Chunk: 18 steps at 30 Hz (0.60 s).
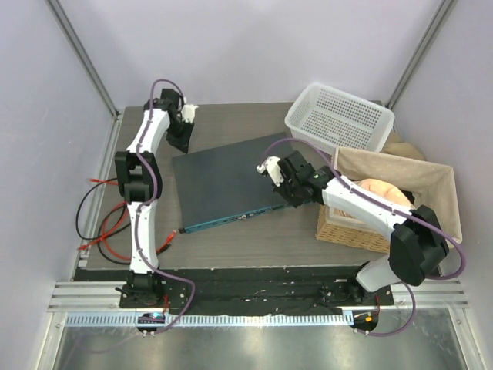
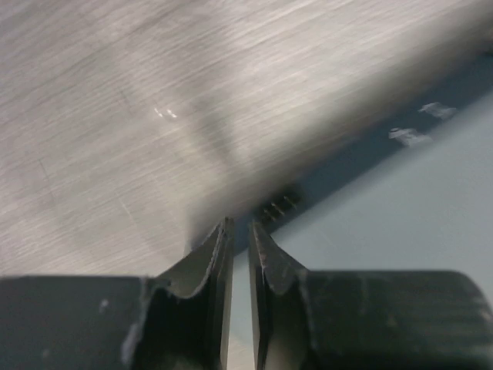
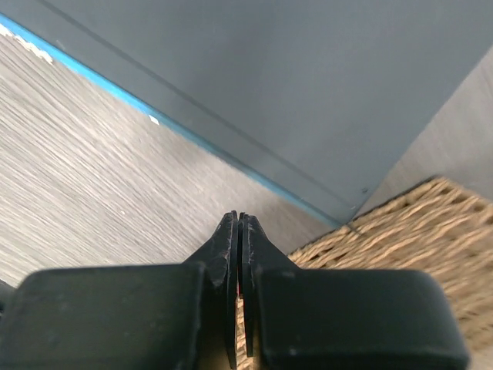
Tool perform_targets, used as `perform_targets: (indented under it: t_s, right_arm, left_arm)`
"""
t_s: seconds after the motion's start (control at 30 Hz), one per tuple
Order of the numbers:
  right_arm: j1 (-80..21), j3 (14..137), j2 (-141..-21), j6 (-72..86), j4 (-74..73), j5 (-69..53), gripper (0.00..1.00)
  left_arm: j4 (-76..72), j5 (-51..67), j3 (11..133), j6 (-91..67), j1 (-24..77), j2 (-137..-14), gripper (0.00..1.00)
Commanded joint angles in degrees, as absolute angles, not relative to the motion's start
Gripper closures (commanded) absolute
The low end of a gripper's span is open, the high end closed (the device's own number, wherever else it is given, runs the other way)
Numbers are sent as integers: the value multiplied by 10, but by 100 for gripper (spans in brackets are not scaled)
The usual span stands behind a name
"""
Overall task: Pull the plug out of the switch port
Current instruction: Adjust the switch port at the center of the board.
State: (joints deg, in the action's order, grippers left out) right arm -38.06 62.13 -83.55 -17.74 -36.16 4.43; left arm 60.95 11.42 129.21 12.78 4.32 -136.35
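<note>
The switch [image 1: 227, 181] is a flat dark slate box lying at an angle mid-table, with its bluish front edge [image 1: 231, 220] toward me. Its sockets are too small to tell whether a plug sits in one. My left gripper [image 1: 181, 141] hangs at the switch's far left corner. In the left wrist view my left gripper [image 2: 239, 231] has only a narrow gap between its fingers, with nothing in it, just above the switch's dark vented side [image 2: 281, 204]. My right gripper [image 1: 293, 199] [image 3: 237, 220] is shut at the front right corner, over the table beside the blue edge [image 3: 192, 135].
A wicker basket [image 1: 431, 185] [image 3: 408, 223] with a tan object stands right of the switch, touching the right arm's side. A white perforated basket [image 1: 339, 116] stands at the back right. Red and black cables [image 1: 100, 223] lie at the left, one red end [image 1: 166, 240] near the switch's front left corner.
</note>
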Motion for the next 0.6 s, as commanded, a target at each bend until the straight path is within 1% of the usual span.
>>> perform_targets:
  t_s: [0.0,0.13,0.3,0.33,0.47,0.57]
  right_arm:
    - [-380,595,-835,-174,-327,88,99]
    - [-380,566,-847,-192,-313,99,99]
    - [-380,551,-897,-244,-253,128,99]
    - [-380,556,-923,-260,-246,133,98]
    - [-379,607,-993,-282,-216,144,99]
    - [-380,683,-1051,-282,-214,138,99]
  left_arm:
    - [648,78,1293,151,41,-1373,83]
    - [646,83,1240,156,40,-1358,84]
    - [650,106,1135,169,41,-1319,84]
    - [645,108,1096,172,40,-1312,85]
    - [637,119,1013,185,40,-1274,86]
    - [623,120,943,191,41,-1239,87]
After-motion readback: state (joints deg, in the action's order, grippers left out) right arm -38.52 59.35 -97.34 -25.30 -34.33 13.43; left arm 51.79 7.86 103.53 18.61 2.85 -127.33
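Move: The switch port's far left corner is about 3 cm back and 3 cm left of the left hand, 6 cm below; the switch port's middle is some 11 cm back and 18 cm right of that hand. From the right hand, the near right corner is about 2 cm ahead, 4 cm right and 9 cm down; the switch port's middle is 9 cm ahead and 20 cm left, and the basket's middle 28 cm right, 1 cm ahead. Drop the nearly shut left gripper about 4 cm just beyond the switch port's far edge, then draw it back some 6 cm and slightly left, pushing that edge with the fingers towards the bases. Meanwhile lower the closed right gripper about 8 cm and 3 cm to the right, swinging its fingertips rightward some 20 degrees to come down at the near edge by the right corner. ##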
